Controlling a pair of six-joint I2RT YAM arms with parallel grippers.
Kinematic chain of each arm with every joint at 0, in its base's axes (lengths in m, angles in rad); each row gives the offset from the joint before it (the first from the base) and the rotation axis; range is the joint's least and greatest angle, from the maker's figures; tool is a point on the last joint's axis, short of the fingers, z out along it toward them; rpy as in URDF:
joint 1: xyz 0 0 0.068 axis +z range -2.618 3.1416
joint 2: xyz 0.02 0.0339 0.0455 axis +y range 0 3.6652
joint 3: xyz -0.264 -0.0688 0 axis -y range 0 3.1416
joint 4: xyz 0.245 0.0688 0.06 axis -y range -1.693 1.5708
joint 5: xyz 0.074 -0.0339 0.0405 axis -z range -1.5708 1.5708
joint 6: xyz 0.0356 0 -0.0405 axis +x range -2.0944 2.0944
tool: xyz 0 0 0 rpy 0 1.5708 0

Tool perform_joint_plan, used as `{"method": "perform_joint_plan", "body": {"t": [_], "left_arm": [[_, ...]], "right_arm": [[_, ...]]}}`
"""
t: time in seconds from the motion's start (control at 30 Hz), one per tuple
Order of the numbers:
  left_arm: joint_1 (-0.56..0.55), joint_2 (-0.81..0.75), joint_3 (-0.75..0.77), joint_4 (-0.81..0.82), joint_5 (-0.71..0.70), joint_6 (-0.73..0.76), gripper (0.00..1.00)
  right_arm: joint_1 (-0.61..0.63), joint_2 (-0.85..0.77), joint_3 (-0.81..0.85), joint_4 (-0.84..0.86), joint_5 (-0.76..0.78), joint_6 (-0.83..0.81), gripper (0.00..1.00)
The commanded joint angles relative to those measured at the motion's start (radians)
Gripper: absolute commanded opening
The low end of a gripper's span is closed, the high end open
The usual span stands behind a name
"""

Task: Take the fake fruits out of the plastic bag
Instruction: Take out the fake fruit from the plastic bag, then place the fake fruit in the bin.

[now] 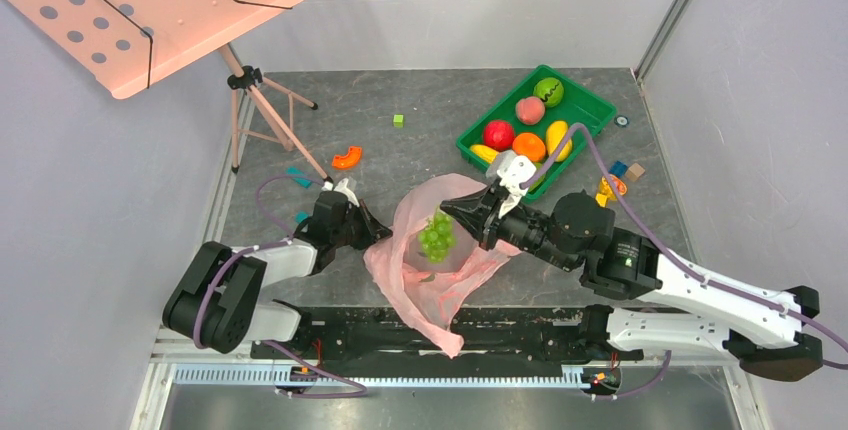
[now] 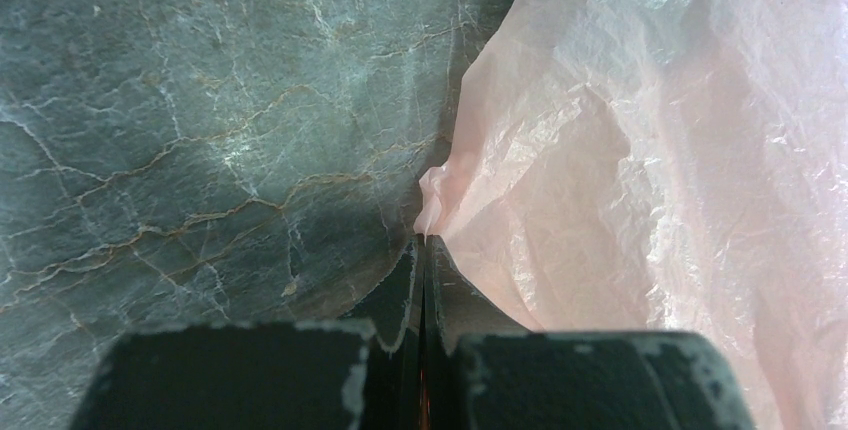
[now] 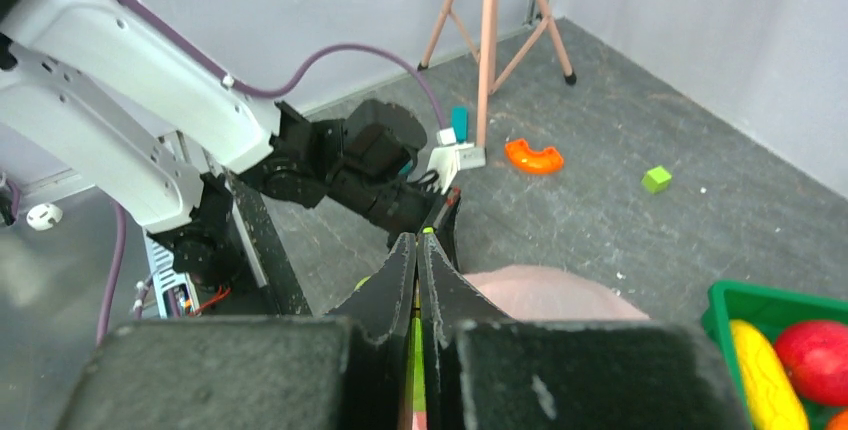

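The pink plastic bag point(image 1: 445, 280) lies crumpled in the middle of the table, its mouth facing up. My left gripper point(image 1: 375, 231) is shut on the bag's left edge; the left wrist view shows the film point(image 2: 650, 170) pinched at the tips of that gripper point(image 2: 422, 240). A green grape bunch point(image 1: 436, 235) hangs over the bag's opening from my right gripper point(image 1: 450, 213), which is shut on its top. In the right wrist view a green sliver shows between the closed jaws of the right gripper point(image 3: 420, 242). A red apple point(image 1: 498, 134) and a yellow fruit point(image 1: 557, 140) lie in the green tray point(image 1: 590, 102).
The tray also holds a peach point(image 1: 530, 110), an orange fruit point(image 1: 528, 146) and a green ball point(image 1: 548, 91). A pink perforated music stand point(image 1: 150, 10) on a tripod point(image 1: 262, 110) stands back left. An orange curved piece point(image 1: 347, 157), a green cube point(image 1: 398, 120) and small blocks point(image 1: 615, 185) lie around.
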Motion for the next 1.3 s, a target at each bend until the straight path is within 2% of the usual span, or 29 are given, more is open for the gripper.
{"method": "perform_joint_plan", "body": {"t": [0.0,0.27,0.53,0.7,0.87,1.27], "left_arm": [[0.001,-0.021,-0.003,0.011,-0.017,-0.014,0.02],[0.0,-0.033,-0.004,0.006,-0.014,-0.019,0.02],[0.0,-0.033,-0.002,0.003,-0.011,-0.02,0.02],[-0.001,-0.02,0.011,-0.005,-0.003,-0.02,0.02],[-0.003,-0.058,0.003,-0.017,-0.006,-0.006,0.02],[-0.002,-0.202,0.021,-0.147,-0.067,-0.079,0.02]], "right_arm": [[0.005,0.031,0.121,0.016,0.036,-0.062,0.0],[0.003,0.134,0.312,-0.012,0.161,-0.164,0.0],[-0.058,0.177,0.388,-0.006,0.268,-0.183,0.0],[-0.155,0.228,0.413,-0.014,0.292,-0.163,0.0],[-0.31,0.3,0.44,-0.048,0.218,-0.112,0.0],[-0.66,0.349,0.311,-0.006,0.084,-0.031,0.0]]}}
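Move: The right hand, already holding the green grapes over the open bag, is bound for the green tray, whose middle lies about 33 cm ahead, 20 cm to its right and 35 cm below. In the tray the red fruit lies roughly 33 cm ahead and 12 cm right, the yellow banana about 28 cm ahead and 9 cm right. The bag sits some 4 cm ahead and 34 cm below. From the left hand, the tray is about 24 cm ahead and 31 cm right, level with it. Still pinching the grapes, the right hand carries them from over the bag towards the tray, some 21 cm forward and 11 cm to the right, rising about 9 cm at first and then sinking most of that again while the wrist swings some 40 degrees clockwise. The left hand keeps its pinch on the bag's rim and late on lifts a couple of centimetres. ##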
